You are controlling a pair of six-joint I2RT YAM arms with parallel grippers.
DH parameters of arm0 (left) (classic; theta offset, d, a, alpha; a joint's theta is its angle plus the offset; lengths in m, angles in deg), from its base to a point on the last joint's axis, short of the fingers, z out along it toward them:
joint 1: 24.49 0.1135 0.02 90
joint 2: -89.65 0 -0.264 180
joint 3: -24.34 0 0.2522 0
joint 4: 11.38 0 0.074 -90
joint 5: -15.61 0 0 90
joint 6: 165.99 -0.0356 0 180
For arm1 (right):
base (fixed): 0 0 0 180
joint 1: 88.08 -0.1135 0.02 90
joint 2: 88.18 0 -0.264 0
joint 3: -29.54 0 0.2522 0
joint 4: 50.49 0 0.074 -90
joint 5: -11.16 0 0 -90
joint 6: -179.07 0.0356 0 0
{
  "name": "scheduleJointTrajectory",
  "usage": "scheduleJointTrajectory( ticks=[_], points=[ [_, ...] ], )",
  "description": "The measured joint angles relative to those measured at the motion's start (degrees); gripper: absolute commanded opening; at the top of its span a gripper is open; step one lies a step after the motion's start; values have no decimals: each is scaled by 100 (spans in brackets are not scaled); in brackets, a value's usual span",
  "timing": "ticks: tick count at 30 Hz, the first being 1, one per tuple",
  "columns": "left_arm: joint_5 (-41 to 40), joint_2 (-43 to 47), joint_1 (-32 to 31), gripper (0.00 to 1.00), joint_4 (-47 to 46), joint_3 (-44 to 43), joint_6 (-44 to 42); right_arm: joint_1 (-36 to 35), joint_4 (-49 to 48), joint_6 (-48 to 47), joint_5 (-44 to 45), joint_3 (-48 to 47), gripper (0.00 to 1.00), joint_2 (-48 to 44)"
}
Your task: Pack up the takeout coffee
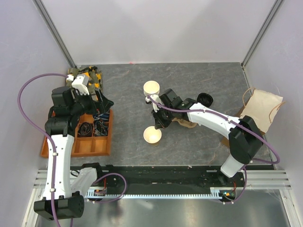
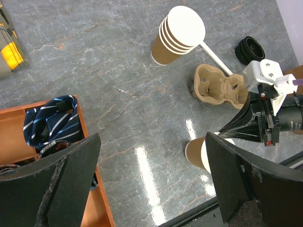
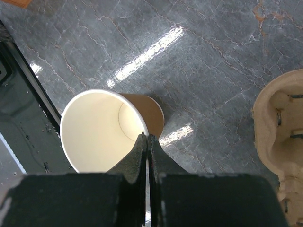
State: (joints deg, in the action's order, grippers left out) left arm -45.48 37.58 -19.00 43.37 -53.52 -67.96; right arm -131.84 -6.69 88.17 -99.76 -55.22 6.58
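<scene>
The takeout coffee cup [image 1: 152,135], brown with a cream rim, is open-topped and empty near the table's front middle. My right gripper [image 3: 147,138] is shut on its rim, one finger inside the cup [image 3: 102,130] and one outside. I cannot tell whether its base touches the table. Its round black lid [image 1: 205,99] lies apart, further back and to the right, also seen as the lid [image 2: 250,49] in the left wrist view. My left gripper [image 2: 152,142] is open and holds nothing, hanging over the right end of the orange tray [image 1: 78,147], left of the cup [image 2: 195,153].
A stack of nested cups [image 1: 151,88] stands behind the single cup. A cardboard cup carrier [image 1: 183,122] lies under the right arm. A brown paper bag [image 1: 262,109] lies at the right wall. The orange tray holds cables and a striped cloth [image 2: 49,120].
</scene>
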Motion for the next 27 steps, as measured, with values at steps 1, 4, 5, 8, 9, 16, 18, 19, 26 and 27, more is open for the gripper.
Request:
scheduleJointTrajectory(
  ticks=[1,4,5,8,9,16,18,19,26,27],
  points=[
    [4,0,0,100,0,0,2,0,-7,-4,0,13,6,2],
    [17,0,0,100,0,0,2,0,-13,-39,-7,26,13,13],
    [20,0,0,100,0,0,2,0,-17,-50,-13,26,16,22],
    [22,0,0,100,0,2,2,0,-37,-76,-20,26,28,46],
    [22,0,0,100,0,4,2,0,-42,-68,-24,26,33,57],
    [22,2,0,100,-2,24,2,0,85,-120,-42,-35,55,68],
    [22,11,0,100,-2,26,2,35,262,-203,-35,-216,68,66],
    [22,15,0,100,0,26,0,55,328,-238,-37,-337,71,57],
    [31,35,0,100,0,26,0,1071,776,-743,179,-1384,77,-358],
    [37,35,0,100,0,26,0,1346,855,-833,264,-1547,76,-398]
  ],
)
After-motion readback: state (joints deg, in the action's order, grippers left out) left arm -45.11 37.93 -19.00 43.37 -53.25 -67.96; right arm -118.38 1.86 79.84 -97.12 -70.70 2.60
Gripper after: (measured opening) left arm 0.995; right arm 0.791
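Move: The paper cup I hold by its rim in my right hand has its middle about 4 cm back, 2 cm to the left and 4 cm below my pinch. The cup holder lies some 9 cm ahead and 11 cm right, 8 cm lower; the cup stack about 16 cm ahead and 2 cm left, 3 cm lower. From my left hand the cup is roughly 7 cm back, 20 cm right and 21 cm below. With the cup already down at its spot near the table's front edge, I ease my right hand down barely half a centimetre and spread the fingers, letting go of the rim. Then I pull away fast, about 11 cm up, 10 cm forward and 6 cm right, out above the cup holder, still opening on the way, the fingers tipping up some 15 degrees. ##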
